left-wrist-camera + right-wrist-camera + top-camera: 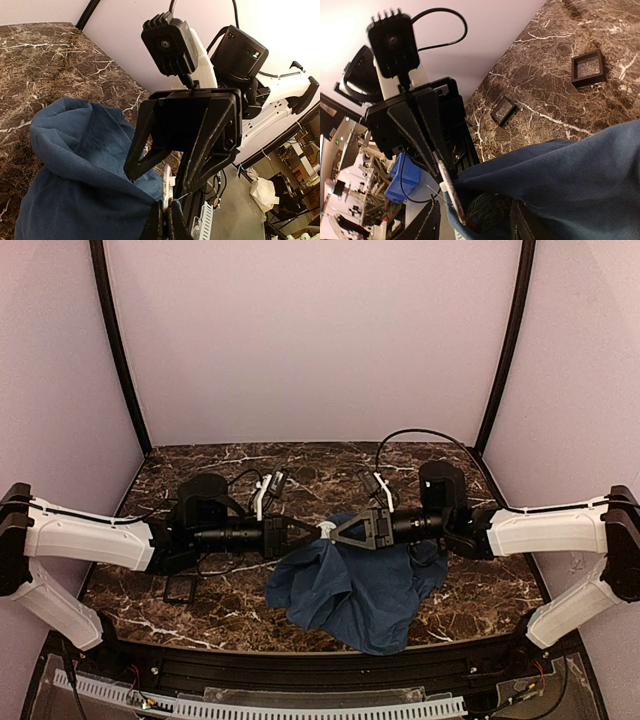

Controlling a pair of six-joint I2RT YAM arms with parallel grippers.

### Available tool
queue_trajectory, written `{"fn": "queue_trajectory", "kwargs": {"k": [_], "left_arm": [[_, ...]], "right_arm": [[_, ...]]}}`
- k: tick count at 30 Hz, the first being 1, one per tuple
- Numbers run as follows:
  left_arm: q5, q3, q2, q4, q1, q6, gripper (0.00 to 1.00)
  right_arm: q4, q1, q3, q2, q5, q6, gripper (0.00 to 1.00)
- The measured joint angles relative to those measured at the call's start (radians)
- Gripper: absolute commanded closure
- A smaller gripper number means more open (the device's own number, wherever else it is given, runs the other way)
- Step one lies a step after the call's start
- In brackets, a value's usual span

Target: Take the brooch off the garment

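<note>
The brooch [167, 186] is a small pale disc seen edge-on, with a white clasp and a thin pin on its back. My left gripper [167, 220] is shut on its lower rim. In the top view the brooch [327, 530] hangs above the table's middle between the two grippers. My right gripper [162, 180] faces it, open, with one finger on each side of the disc. The blue garment [355, 590] hangs from the brooch down to the table. In the right wrist view the brooch [451, 192] and a fold of garment [570, 175] lie between the right gripper's [472, 225] spread fingers.
Two small black square trays [588, 67] [503, 110] lie on the dark marble table [480, 590], left of the cloth. One tray [180, 588] shows in the top view below the left arm. Cables and camera mounts sit over both wrists.
</note>
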Motion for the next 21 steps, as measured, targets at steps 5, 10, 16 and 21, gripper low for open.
{"fn": "queue_trajectory", "kwargs": {"k": [5, 10, 16, 21], "left_arm": [[0.006, 0.0, 0.0, 0.002, 0.0, -0.004, 0.99], [0.007, 0.0, 0.0, 0.002, 0.0, -0.004, 0.99], [0.005, 0.0, 0.002, -0.004, 0.003, -0.008, 0.81], [0.018, 0.002, 0.005, -0.016, 0.004, 0.011, 0.23]], "right_arm": [[0.004, 0.01, 0.003, 0.0, -0.01, -0.01, 0.73], [0.02, 0.012, 0.005, 0.004, -0.015, -0.007, 0.87], [0.051, 0.016, 0.005, 0.017, -0.03, -0.001, 1.0], [0.063, 0.021, 0.005, 0.021, -0.022, 0.002, 1.0]]}}
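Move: The brooch is held on edge in the left fingertips, its middle some 2 cm to the left hand's right, level with it. From the half-open right hand it lies about 3 cm to the left, 1 cm back and 1 cm up. A dark patterned disc on the cloth is about 4 cm left, 2 cm ahead of and 2 cm below the right hand. The garment's bulk hangs some 14 cm below that hand, 3 cm right and 2 cm back. The right hand eases about 1 cm to its left towards the left hand, drifting a little back and up, and its half-open fingers, already astride the brooch, shut until they pinch its edge. The left hand stays in place with its shut grip on the brooch until the right fingers have closed, then opens about halfway and lets go without drawing away. ##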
